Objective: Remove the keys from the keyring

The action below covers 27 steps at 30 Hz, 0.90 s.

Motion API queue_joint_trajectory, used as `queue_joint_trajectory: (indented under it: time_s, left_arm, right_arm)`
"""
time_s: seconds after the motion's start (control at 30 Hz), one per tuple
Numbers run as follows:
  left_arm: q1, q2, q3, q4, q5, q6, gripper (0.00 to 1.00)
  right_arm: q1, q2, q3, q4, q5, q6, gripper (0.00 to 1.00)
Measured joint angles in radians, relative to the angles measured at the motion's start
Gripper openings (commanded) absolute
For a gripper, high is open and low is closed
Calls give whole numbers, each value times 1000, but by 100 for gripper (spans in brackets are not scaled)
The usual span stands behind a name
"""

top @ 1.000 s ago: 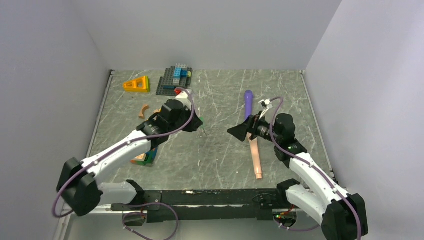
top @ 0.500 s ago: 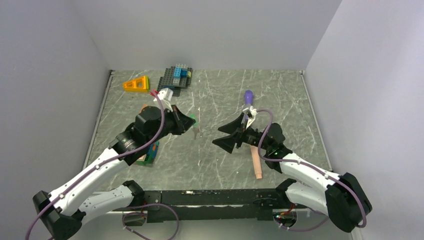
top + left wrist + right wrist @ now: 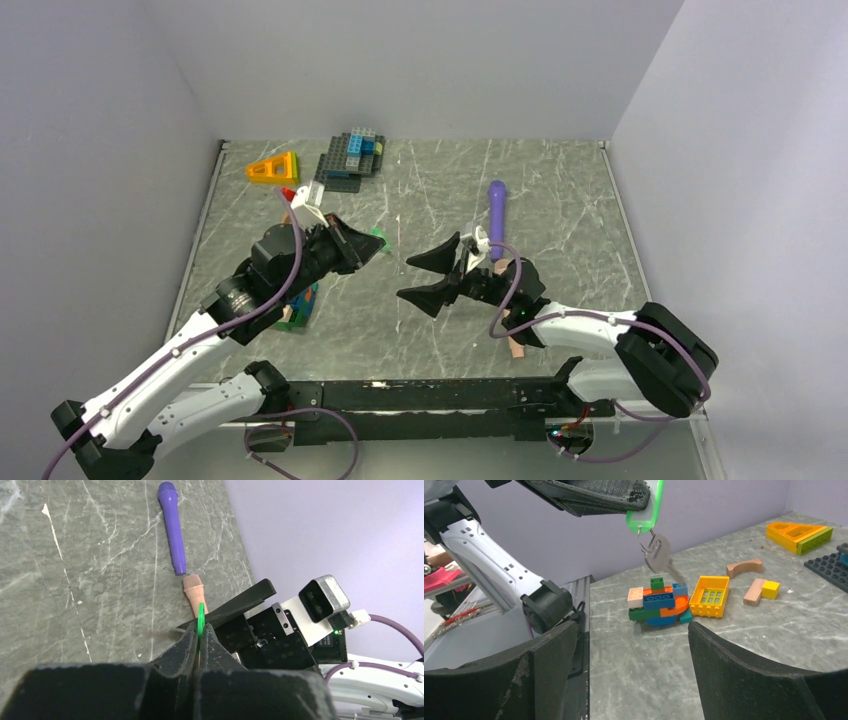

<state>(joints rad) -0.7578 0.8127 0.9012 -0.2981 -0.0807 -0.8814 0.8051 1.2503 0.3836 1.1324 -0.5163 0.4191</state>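
My left gripper (image 3: 378, 244) is shut on a green plastic tag (image 3: 200, 614), held up above the table. In the right wrist view the tag (image 3: 644, 511) sticks out of the left fingers (image 3: 594, 495). A small wire keyring (image 3: 643, 534) hangs below it, and a greyish metal key (image 3: 660, 556) dangles from the ring. I see only this one key. My right gripper (image 3: 406, 279) is open, a short way right of the tag and pointing at it. Nothing lies between its fingers (image 3: 631, 625), and the key hangs ahead of and above them.
A cluster of coloured bricks (image 3: 659, 602) and a yellow brick (image 3: 710, 596) lie on the table under the key. An orange wedge (image 3: 273, 167) and a grey baseplate (image 3: 350, 158) sit at the back left. A purple toy microphone and a peach one (image 3: 515, 345) lie on the right.
My right gripper has swung left toward the hanging key and stays open. The left arm has shifted slightly left and lifted, still shut on the green tag.
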Motion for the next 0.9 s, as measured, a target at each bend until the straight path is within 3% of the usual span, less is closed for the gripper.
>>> queue_joint_trajectory:
  time_s: [0.5, 0.9]
  left_arm:
    - [-18, -53, -15, 1, -16, -34, 0]
    - [-23, -86, -32, 0, -23, -49, 0]
  right_arm:
    - [85, 109, 90, 150, 146, -61, 78]
    - [150, 167, 144, 158, 217, -113, 59]
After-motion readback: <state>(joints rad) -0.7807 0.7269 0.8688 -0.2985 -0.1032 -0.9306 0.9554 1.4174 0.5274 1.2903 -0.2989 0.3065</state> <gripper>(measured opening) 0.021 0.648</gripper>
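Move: The keys hang from the green tag pinched in the left fingers, about 6 cm to the right hand's left, 4 cm ahead and 3 cm above it. The tag is roughly 7 cm left of the right hand, 5 cm ahead and 6 cm up. From the left hand, the keys hang some 5 cm below, about 2 cm to its right and 1 cm back. Right hand goes about 5 cm left and 4 cm up towards the keys, fingers narrowing; left keeps tag pinched. ##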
